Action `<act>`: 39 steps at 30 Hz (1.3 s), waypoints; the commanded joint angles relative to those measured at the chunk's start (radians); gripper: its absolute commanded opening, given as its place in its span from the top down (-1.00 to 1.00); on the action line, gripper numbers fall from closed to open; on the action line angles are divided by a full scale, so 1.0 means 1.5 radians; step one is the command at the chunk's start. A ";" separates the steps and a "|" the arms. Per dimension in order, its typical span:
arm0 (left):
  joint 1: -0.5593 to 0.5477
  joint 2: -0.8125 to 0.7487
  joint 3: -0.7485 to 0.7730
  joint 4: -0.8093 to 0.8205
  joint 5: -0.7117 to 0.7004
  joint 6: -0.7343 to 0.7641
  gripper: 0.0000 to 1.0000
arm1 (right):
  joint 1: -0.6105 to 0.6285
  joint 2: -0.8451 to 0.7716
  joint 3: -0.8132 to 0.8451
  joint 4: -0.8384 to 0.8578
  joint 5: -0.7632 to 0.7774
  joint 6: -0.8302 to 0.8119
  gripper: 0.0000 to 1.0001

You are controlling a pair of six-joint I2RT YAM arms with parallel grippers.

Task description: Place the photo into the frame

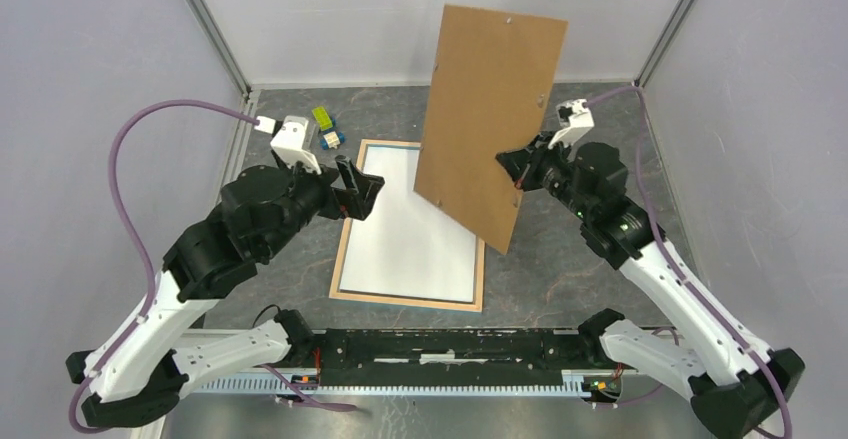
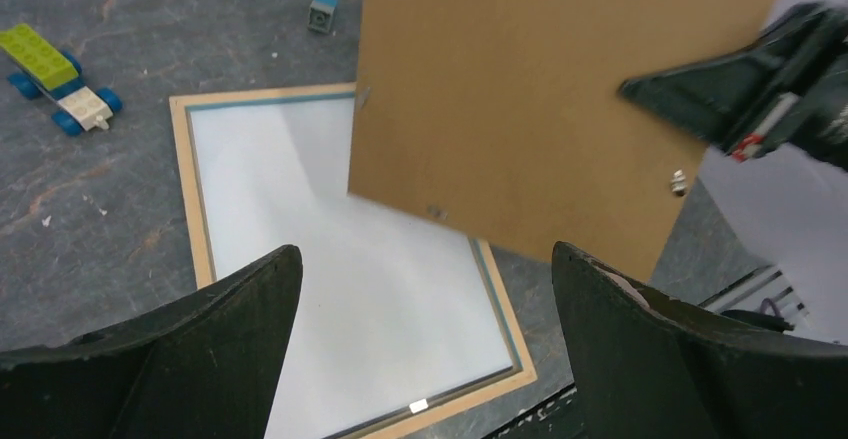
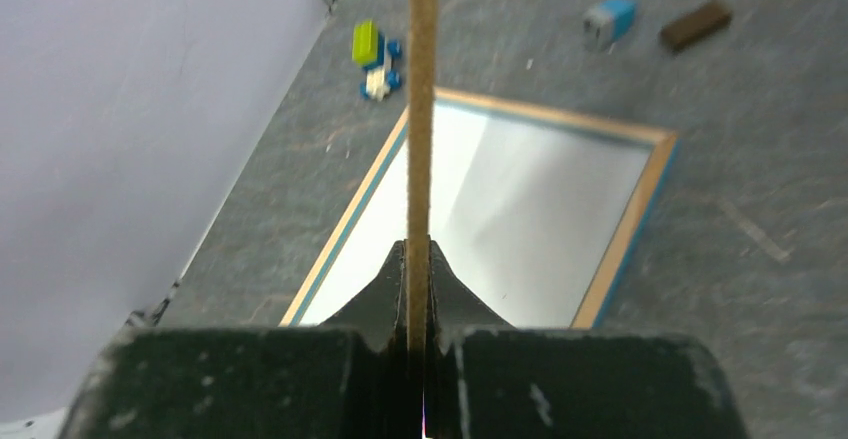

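The frame [image 1: 343, 239] lies flat on the table, wood-coloured side up, with a thin blue inner edge. Inside its rim lies the photo [image 1: 410, 234], showing only a plain white face; no print is visible. My left gripper [image 1: 360, 187] hovers open over the frame's left side with nothing between its fingers [image 2: 230, 329]; below them I see the photo [image 2: 330, 259] and the frame's rim [image 2: 185, 199]. My right gripper [image 3: 420, 251] is shut on the edge of a brown backing board [image 1: 490, 109], held upright and tilted above the frame's right side [image 3: 625, 229].
A small toy car of bricks [image 1: 324, 127] sits behind the frame's far left corner. A blue block [image 3: 610, 17] and a brown block [image 3: 697, 22] lie on the dark table beyond the frame. White walls close in on both sides and the back.
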 commanded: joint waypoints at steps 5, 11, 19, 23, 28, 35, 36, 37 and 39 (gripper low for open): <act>0.001 -0.036 -0.073 0.148 -0.070 0.100 -1.00 | 0.000 0.094 -0.059 0.187 -0.226 0.261 1.00; 0.008 -0.043 -0.139 0.167 -0.079 0.116 -1.00 | -0.001 0.161 -0.098 0.238 -0.274 0.335 1.00; 0.008 -0.067 -0.153 0.176 -0.067 0.115 -1.00 | -0.001 0.257 -0.113 0.286 -0.350 0.388 1.00; 0.009 -0.066 -0.153 0.174 -0.067 0.117 -1.00 | 0.000 0.272 -0.122 0.297 -0.354 0.390 1.00; 0.009 -0.065 -0.153 0.175 -0.065 0.115 -1.00 | 0.000 0.300 -0.160 0.373 -0.389 0.430 1.00; 0.010 -0.057 -0.153 0.175 -0.062 0.115 -1.00 | -0.001 0.327 -0.168 0.392 -0.385 0.432 1.00; 0.011 -0.056 -0.153 0.175 -0.062 0.114 -1.00 | -0.001 0.331 -0.168 0.396 -0.384 0.433 1.00; 0.012 -0.054 -0.153 0.175 -0.061 0.114 -1.00 | 0.000 0.334 -0.170 0.401 -0.385 0.437 1.00; 0.015 -0.052 -0.153 0.174 -0.059 0.113 -1.00 | 0.000 0.341 -0.173 0.415 -0.384 0.443 1.00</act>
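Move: The right hand holds the brown backing board up in the air. The frame, with the white sheet already in it, has its middle about 20 cm to this hand's left, 4 cm ahead and 28 cm below. Beyond the frame, some 27 cm below this hand, stand the blue block, 37 cm ahead and 12 cm left, and the brown block, 36 cm ahead and 4 cm left. From the empty left hand the frame's middle lies about 13 cm ahead, 8 cm right and 32 cm below. Still pinching the brown board by its right side, the right hand lowers it towards the frame, about 17 cm down and 10 cm left, fast at first and then easing off. On the way the wrist tips its fingers downward by some 45 degrees and turns a little counter-clockwise, swinging the board in over the opening. The left hand, open and empty, bobs up, then settles about 3 cm lower and slightly farther forward. ##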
